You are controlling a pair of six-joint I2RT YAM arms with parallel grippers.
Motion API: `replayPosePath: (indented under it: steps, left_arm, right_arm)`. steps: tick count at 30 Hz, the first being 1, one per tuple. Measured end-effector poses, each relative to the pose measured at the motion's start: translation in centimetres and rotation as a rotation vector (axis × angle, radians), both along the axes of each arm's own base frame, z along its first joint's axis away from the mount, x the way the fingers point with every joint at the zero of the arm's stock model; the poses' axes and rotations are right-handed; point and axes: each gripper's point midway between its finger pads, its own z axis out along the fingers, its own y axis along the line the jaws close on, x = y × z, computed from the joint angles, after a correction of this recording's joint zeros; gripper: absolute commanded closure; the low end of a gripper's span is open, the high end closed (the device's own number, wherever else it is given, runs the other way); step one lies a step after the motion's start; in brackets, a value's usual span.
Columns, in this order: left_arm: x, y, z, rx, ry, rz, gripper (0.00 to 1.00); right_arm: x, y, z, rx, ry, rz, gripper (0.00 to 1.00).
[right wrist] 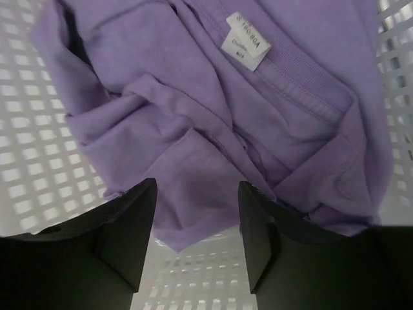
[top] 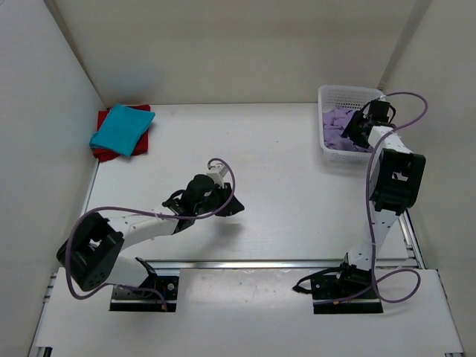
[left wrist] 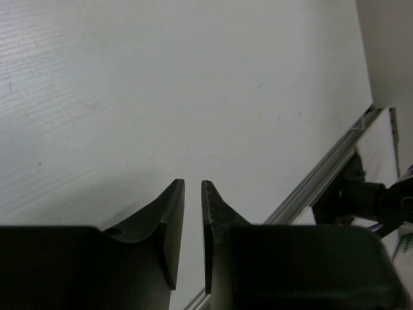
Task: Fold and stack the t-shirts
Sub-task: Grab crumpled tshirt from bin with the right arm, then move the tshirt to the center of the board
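Observation:
A folded teal t-shirt (top: 121,129) lies on top of a dark red t-shirt (top: 106,155) in the far left corner of the table. A crumpled lavender t-shirt (top: 336,131) (right wrist: 213,97) sits in the white lattice basket (top: 338,93) at the far right, its white neck label facing up. My right gripper (top: 355,132) (right wrist: 197,184) hangs open just above a corner of that shirt, with nothing between its fingers. My left gripper (top: 230,207) (left wrist: 193,183) hovers low over bare table near the middle. Its fingers stand only a narrow slit apart and hold nothing.
White walls close in the table on the left, back and right. An aluminium rail (top: 275,263) (left wrist: 322,177) runs along the near edge in front of both arm bases. The basket wall (right wrist: 39,168) surrounds the lavender shirt.

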Motion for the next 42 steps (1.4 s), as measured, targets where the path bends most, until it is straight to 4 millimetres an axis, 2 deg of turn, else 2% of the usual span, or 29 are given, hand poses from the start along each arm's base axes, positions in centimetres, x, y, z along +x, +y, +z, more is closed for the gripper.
replayPosePath:
  steps: [2,4,8,11,13,15,20,23,26,27,29,31,33,34,36,39,40,42]
  left_arm:
    - [-0.1,0.1,0.7,-0.026,-0.021,-0.003,0.70]
    - [0.0,0.4,0.8,-0.043,-0.024,0.006,0.71]
    - [-0.1,1.3,-0.5,-0.044,0.015,0.023,0.72]
    - [-0.1,1.4,-0.8,-0.047,0.029,0.025,0.73]
    - [0.1,1.5,-0.8,-0.054,0.032,0.031,0.73]
    - [0.3,1.6,-0.7,-0.058,0.035,0.038,0.75]
    - [0.8,1.9,-0.6,-0.071,0.039,0.058,0.71]
    - [0.9,1.8,-0.5,-0.080,0.046,0.061,0.66]
    - [1.0,1.9,-0.7,-0.089,0.064,0.067,0.62]
    - [1.0,2.0,-0.7,-0.091,0.069,0.070,0.62]
    - [1.3,2.3,-0.7,-0.101,0.083,0.084,0.62]
    - [1.8,2.7,-0.5,-0.113,0.090,0.104,0.60]
    - [2.4,3.3,-0.4,-0.127,0.103,0.132,0.58]
    - [2.7,3.6,-0.3,-0.137,0.110,0.146,0.57]
    - [3.5,4.6,0.1,-0.165,0.125,0.180,0.57]
    - [4.5,6.8,0.5,-0.208,0.136,0.251,0.56]
    - [4.7,7.8,0.7,-0.222,0.139,0.280,0.54]
    - [5.1,9.7,0.8,-0.250,0.142,0.337,0.53]
  right_arm:
    - [0.1,-0.3,-1.5,0.006,0.031,0.007,0.46]
    - [0.7,-0.2,-2.1,0.014,0.041,0.022,0.46]
    - [3.2,-0.8,-1.9,0.005,0.027,0.037,0.47]
    - [5.1,-1.4,-1.6,-0.019,0.005,0.045,0.59]
    - [5.7,-1.5,-1.8,-0.022,0.006,0.049,0.84]
    - [6.0,-1.4,-2.3,-0.016,0.016,0.053,1.00]
    - [5.9,-0.7,-2.5,-0.013,0.033,0.059,1.00]
    - [5.7,-0.2,-0.6,-0.028,0.017,0.065,1.00]
    - [4.7,1.5,4.6,-0.057,-0.059,0.096,1.00]
    - [4.2,2.5,7.3,-0.066,-0.104,0.112,1.00]
    - [2.5,5.3,14.2,-0.083,-0.242,0.165,1.00]
    - [0.1,8.5,21.8,-0.099,-0.408,0.225,1.00]
    - [-3.2,12.7,30.6,-0.116,-0.621,0.312,1.00]
    - [-5.1,15.0,34.3,-0.123,-0.715,0.362,1.00]
    - [-10.0,21.1,41.3,-0.111,-0.914,0.508,1.00]
    - [-17.5,28.9,49.0,-0.046,-1.146,0.750,0.99]
    - [-19.1,30.1,50.8,-0.031,-1.201,0.801,1.00]
    - [-21.2,31.1,54.3,-0.028,-1.294,0.849,1.00]
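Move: The purple shirt lies crumpled in the white basket, its middle about 6 cm ahead of my right hand, 1 cm left and some 4 cm below. Its label shows about 8 cm ahead and 3 cm right. The basket's own middle is roughly 5 cm ahead of that hand, level sideways, 3 cm below. From my left hand the shirt is about 36 cm ahead and 42 cm to the right, a little lower. I push my half-open right fingers some 6 cm forward and slightly down into the purple shirt, pinch them shut on the cloth, then haul it steeply up out of the basket by about 55 cm, swinging back and left, tipping the fingers up and turning counter-clockwise. Late on, my left hand drifts left and forward, its fingers opening part-way. ##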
